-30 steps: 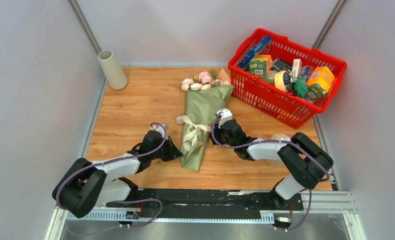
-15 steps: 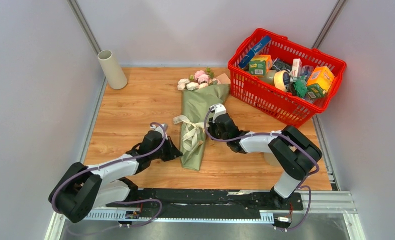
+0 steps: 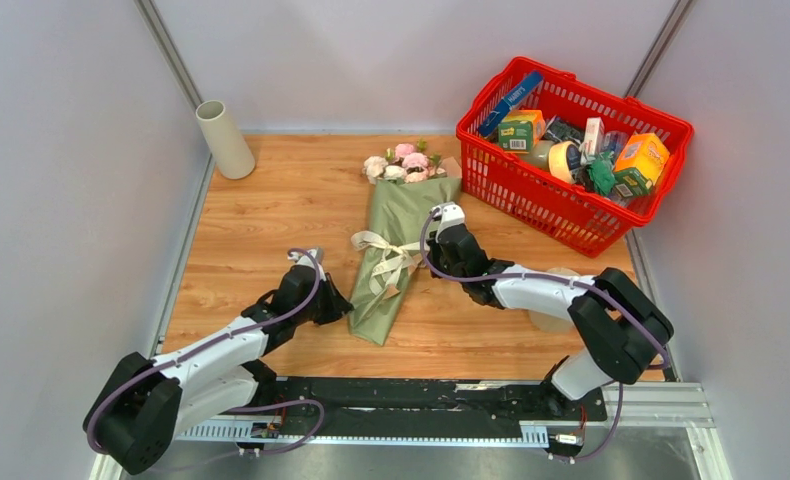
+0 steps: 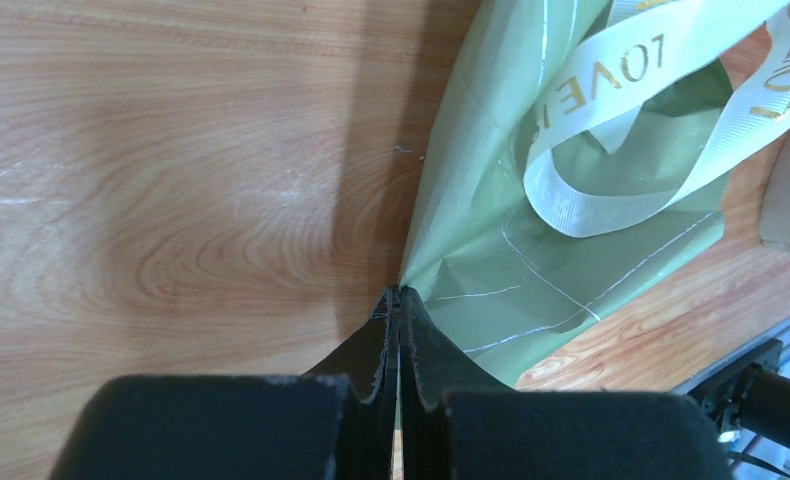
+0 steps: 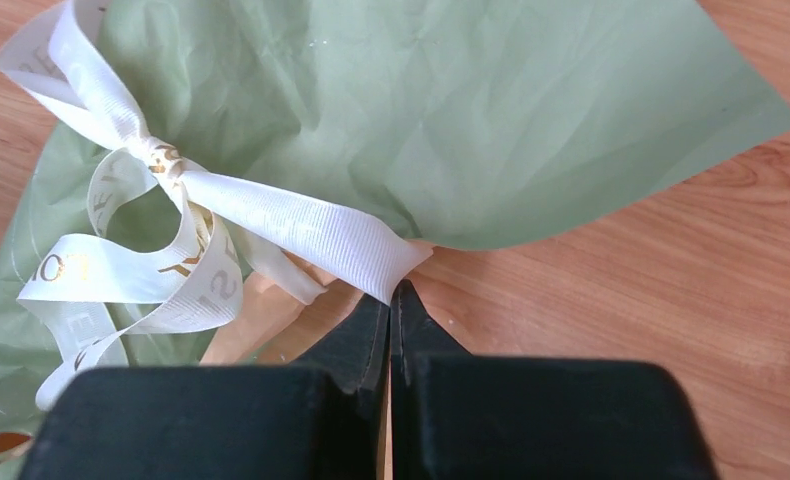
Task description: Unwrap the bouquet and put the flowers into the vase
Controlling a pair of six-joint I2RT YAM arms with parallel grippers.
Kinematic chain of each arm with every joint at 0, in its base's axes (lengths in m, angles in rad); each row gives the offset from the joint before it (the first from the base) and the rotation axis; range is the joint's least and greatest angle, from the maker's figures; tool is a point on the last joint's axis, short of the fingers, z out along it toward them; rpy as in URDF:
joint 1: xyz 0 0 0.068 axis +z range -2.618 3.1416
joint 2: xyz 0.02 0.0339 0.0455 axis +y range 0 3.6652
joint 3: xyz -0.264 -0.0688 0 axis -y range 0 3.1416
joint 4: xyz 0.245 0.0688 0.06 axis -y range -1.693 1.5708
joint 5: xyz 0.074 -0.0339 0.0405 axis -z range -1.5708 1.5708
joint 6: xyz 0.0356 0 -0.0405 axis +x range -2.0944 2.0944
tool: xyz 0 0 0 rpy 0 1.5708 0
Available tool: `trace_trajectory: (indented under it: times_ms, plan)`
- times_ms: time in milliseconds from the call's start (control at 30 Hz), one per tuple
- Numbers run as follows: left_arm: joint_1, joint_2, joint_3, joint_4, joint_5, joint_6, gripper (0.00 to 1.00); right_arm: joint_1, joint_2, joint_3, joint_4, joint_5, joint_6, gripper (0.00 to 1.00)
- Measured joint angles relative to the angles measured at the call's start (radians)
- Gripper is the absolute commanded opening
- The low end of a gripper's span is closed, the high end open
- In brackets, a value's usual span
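Note:
The bouquet (image 3: 396, 235) lies across the middle of the table, a sage-green paper cone (image 4: 491, 240) with pink and cream flowers (image 3: 401, 165) at its far end. A cream ribbon (image 5: 271, 215) with gold lettering is tied in a bow round the cone. My left gripper (image 3: 343, 305) (image 4: 399, 292) is shut on the paper's left edge near the narrow end. My right gripper (image 3: 433, 258) (image 5: 393, 290) is shut on one loose ribbon tail at the cone's right side. The off-white vase (image 3: 224, 140) stands at the far left corner, away from both arms.
A red basket (image 3: 491, 175) full of groceries sits at the far right, close to the flower heads. A tan roll (image 3: 551, 318) is partly hidden under the right forearm. Grey walls border the wooden table (image 3: 261, 220) on the left, right and back.
My right gripper has closed on the ribbon tail and drawn slightly right. The left arm has pulled back toward the near left with the paper edge, swinging the cone's narrow end leftward.

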Motion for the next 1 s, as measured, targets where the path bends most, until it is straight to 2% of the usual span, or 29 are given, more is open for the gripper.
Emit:
trace_trajectory:
  times_ms: [267,600,1000]
  plan:
    - [-0.004,-0.021,0.000,-0.043,-0.027,0.000,0.00,0.000,-0.090,0.018,-0.094,0.072,0.018,0.00]
    - [-0.005,-0.052,0.000,-0.089,-0.051,0.000,0.00,-0.003,-0.091,0.199,-0.180,0.115,0.004,0.00]
    - [-0.005,-0.074,0.000,-0.143,-0.103,-0.008,0.00,-0.058,-0.091,0.236,-0.251,0.156,-0.037,0.00]
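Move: The right hand already pinches a ribbon end; the knot of the bow lies about 6 cm to its left, 2 cm ahead and 2 cm lower. The flower heads are some 21 cm ahead and 4 cm left, with the red basket's middle about 23 cm ahead and 28 cm right. From the left hand, shut on the wrapper's lower left edge, the knot is about 10 cm right and 11 cm ahead, nearly level; the wrapper's foot is roughly 5 cm right and 5 cm back. Keeping the ribbon end shut in its fingers, the right hand first eases to the right, then pulls up by about 9 cm while reaching some 4 cm forward, and finishes by drawing on to the right, away from the knot, its fingers tilting up a little and turning about 10 degrees clockwise. Meanwhile the left hand keeps its pinch on the wrapper's lower edge and draws it slowly left by about 2.5 cm, sinking slightly, as a counter-hold. ##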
